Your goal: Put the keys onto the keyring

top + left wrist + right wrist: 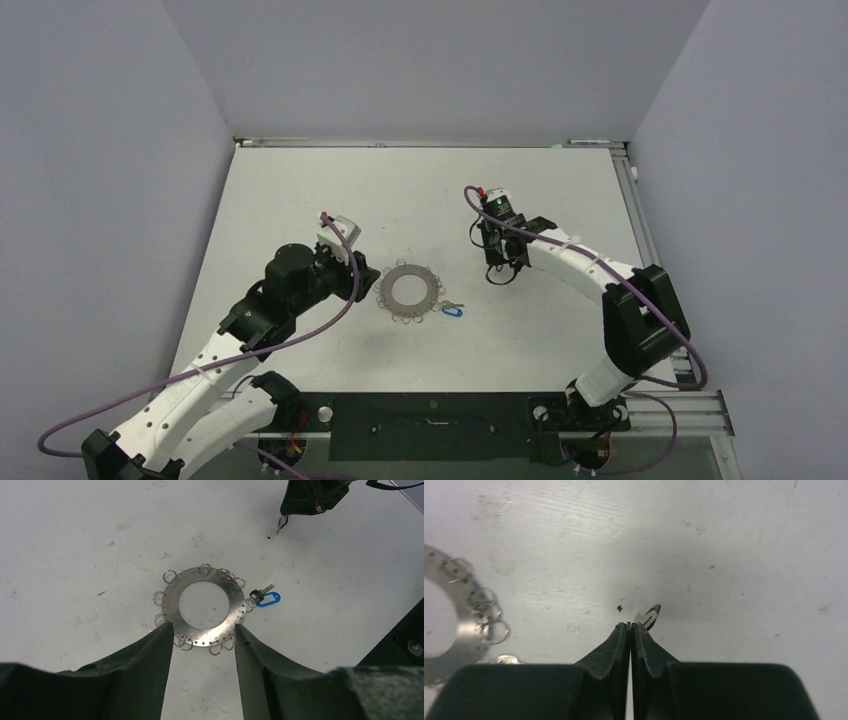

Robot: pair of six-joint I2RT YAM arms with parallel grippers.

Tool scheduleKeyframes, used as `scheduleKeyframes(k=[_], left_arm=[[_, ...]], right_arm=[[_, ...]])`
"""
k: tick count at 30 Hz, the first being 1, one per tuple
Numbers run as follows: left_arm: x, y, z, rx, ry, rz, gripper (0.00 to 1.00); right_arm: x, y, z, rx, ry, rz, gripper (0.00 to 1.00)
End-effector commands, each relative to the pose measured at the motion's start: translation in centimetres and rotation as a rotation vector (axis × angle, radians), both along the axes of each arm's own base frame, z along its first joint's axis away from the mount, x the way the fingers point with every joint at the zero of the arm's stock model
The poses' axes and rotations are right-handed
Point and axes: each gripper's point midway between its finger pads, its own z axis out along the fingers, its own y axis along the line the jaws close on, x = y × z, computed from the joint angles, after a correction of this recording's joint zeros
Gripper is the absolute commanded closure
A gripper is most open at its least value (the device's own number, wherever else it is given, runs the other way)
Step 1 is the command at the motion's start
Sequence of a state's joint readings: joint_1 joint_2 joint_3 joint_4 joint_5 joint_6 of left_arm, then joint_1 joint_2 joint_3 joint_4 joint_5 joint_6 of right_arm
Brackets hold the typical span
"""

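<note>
The keyring [205, 580], a flat grey disc with a wide hole and small wire loops round its rim, lies on the table [408, 290]. A dark-headed key with a blue tag lies at its right edge, the tag also showing from above [452, 311]. My left gripper [203, 625] is open, with its fingertips high above the table, to the left of the ring. My right gripper [630, 625] is shut, and a small silver key [651, 615] sticks out of its tips. It hangs just above the table to the ring's right [503, 272].
The white table [300, 200] is bounded by grey walls on three sides. An aluminium rail [640, 220] runs along its right edge. A dark speck [619, 608] lies on the table under the right gripper.
</note>
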State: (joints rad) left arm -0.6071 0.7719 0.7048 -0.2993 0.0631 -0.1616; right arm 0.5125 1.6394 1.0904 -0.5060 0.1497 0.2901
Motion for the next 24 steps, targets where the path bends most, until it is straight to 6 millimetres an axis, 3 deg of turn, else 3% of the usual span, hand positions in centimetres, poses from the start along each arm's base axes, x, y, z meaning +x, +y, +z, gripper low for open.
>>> scheduleKeyframes(k=[1, 5, 7, 11, 14, 19, 24], left_arm=[[-0.7, -1.7, 2.3, -0.079, -0.074, -0.103, 0.55], [-1.9, -2.9, 2.9, -0.131, -0.098, -0.196, 0.55], [-2.6, -3.5, 3.4, -0.159, -0.118, -0.241, 0.55], [-3.7, -4.4, 3.8, -0.197, -0.145, -0.328, 0.55], [-5.0, -5.5, 4.2, -0.241, -0.16, -0.419, 0.55], [-6.0, -6.4, 3.3, -0.244, -0.161, -0.487, 0.55], [-8.1, -7.9, 2.0, -0.22, -0.171, -0.607, 0.51]], right_arm=[[-1.7, 3.9, 4.1, 0.195, -0.077, 0.091, 0.95], [-4.6, 7.4, 8.0, 0.388, -0.133, 0.224, 0.95], [-5.7, 8.0, 10.2, 0.461, -0.173, 0.264, 0.95], [-7.2, 8.8, 12.6, 0.555, -0.188, 0.316, 0.95], [-9.2, 10.2, 13.3, 0.625, -0.162, 0.403, 0.95], [-10.6, 10.3, 12.7, 0.629, -0.124, 0.434, 0.95], [-15.0, 13.2, 13.5, 0.731, -0.073, 0.615, 0.95]])
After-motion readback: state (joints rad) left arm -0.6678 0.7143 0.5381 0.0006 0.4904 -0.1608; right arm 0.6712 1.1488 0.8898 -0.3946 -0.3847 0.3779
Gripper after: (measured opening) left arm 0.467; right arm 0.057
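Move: Off to the left hand's right, about 25 cm away, 9 cm ahead and 15 cm lower, are the keys already pinched in the right fingers. The metal keyring's middle lies some 7 cm ahead, 6 cm right and 21 cm below the left hand. From the right hand that keyring is about 19 cm left, 3 cm back and 6 cm below; the key with the blue tag is about 9 cm left and 7 cm back, at table height. Drawing back about 12 cm, left 10 and up 12 (rising, then easing slightly down), the right hand keeps its pinch on the keys and swings its fingertips from downward round to the left, ending above the table on the near side of the blue-tagged key. Meanwhile the left hand, fingers still half open, goes back and right about 6 cm each way towards the held keys, turning clockwise some 25 degrees. ##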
